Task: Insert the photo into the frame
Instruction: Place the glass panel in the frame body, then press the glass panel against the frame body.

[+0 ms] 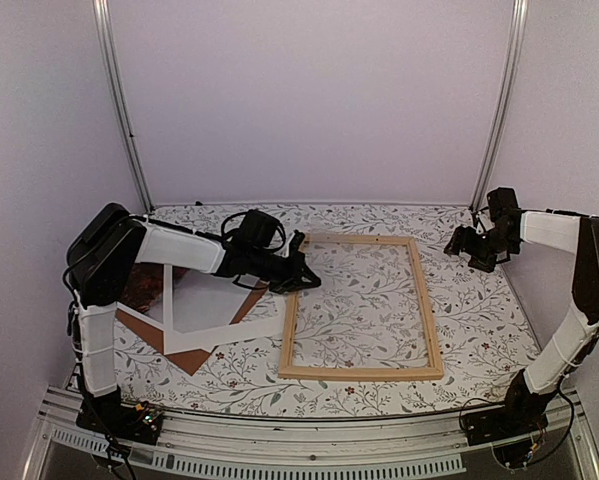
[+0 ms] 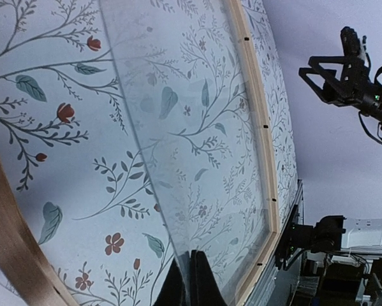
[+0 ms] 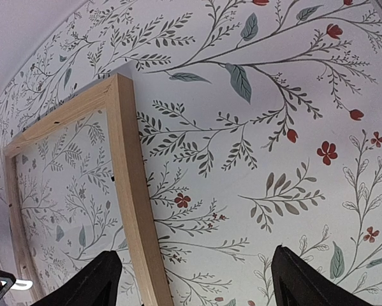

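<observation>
The light wooden frame [image 1: 361,306] lies flat in the middle of the table. My left gripper [image 1: 304,276] is at its far left corner, shut on the edge of a clear pane [image 2: 197,127]. The pane slants down across the opening toward the frame's near rail. In the left wrist view the fingers [image 2: 202,284] pinch that edge. The photo [image 1: 147,287] lies left of the frame under my left arm, partly covered, its dark reddish end showing. My right gripper [image 1: 476,248] hovers open beyond the frame's far right corner, with only the tablecloth and the frame rail [image 3: 130,191] between its fingers [image 3: 305,280].
A white mat border [image 1: 229,335] lies over a brown backing board [image 1: 191,357] left of the frame. A floral cloth [image 1: 479,330] covers the table. White walls and metal posts [image 1: 124,110] close in the back and sides.
</observation>
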Tool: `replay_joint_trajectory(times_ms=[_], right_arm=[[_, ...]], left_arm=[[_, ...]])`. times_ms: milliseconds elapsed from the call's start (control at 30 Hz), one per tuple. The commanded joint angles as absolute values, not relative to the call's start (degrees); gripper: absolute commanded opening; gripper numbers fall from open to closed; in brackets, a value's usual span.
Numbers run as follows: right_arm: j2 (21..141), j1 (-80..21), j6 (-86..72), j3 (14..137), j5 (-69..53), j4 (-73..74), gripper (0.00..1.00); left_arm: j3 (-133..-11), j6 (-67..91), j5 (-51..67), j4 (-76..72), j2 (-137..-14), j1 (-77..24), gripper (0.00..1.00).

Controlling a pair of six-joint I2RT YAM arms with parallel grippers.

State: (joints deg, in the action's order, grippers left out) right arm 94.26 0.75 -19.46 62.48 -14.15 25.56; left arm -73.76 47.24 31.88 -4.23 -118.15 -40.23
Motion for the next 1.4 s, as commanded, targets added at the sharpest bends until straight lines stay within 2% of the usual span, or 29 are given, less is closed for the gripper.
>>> replay_joint_trajectory(times_ms=[0, 267, 667, 1100, 1367], right_arm=[[95.22, -1.54, -19.60, 61.59, -15.06, 24.36, 0.85], [95.79, -3.53, -19.77, 61.47, -15.36, 23.76, 0.85], [95.45, -11.40, -19.65, 61.90, -17.09, 20.77, 0.86], [102.29, -25.22, -21.12, 66.99, -22.13, 17.36, 0.86], [107.92, -28.73, -22.75, 68.56, -26.48, 14.93, 0.86]], left_arm=[[-75.17, 45.89, 33.44, -3.69, -119.01, -40.26, 0.00], [-74.97, 45.87, 33.15, -3.69, -119.05, -40.51, 0.01], [-74.79, 45.77, 32.88, -3.26, -119.18, -40.83, 0.24], [-74.68, 45.66, 32.53, -3.33, -119.53, -41.33, 0.30], [-74.62, 45.94, 32.15, -4.04, -119.71, -41.48, 0.33]])
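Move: The left gripper pinches the raised left edge of the glass panel; the middle of the frame body lies about 12 cm to its right, 3 cm back and 5 cm below. The frame's left bar is some 6 cm to its left, 3 cm back. From the open right gripper, the panel's middle is roughly 25 cm left, 9 cm back and 6 cm lower; the frame's right bar comes between them, 9 cm left and 9 cm back. Hold the left gripper in place and ease its fingers open to about a third to release the pinch on the panel's left edge. Meanwhile sweep the right gripper some 24 cm left, drifting back and slightly down, in over the panel towards the left gripper; turn it about 30 degrees counter-clockwise and keep its fingers wide open. ##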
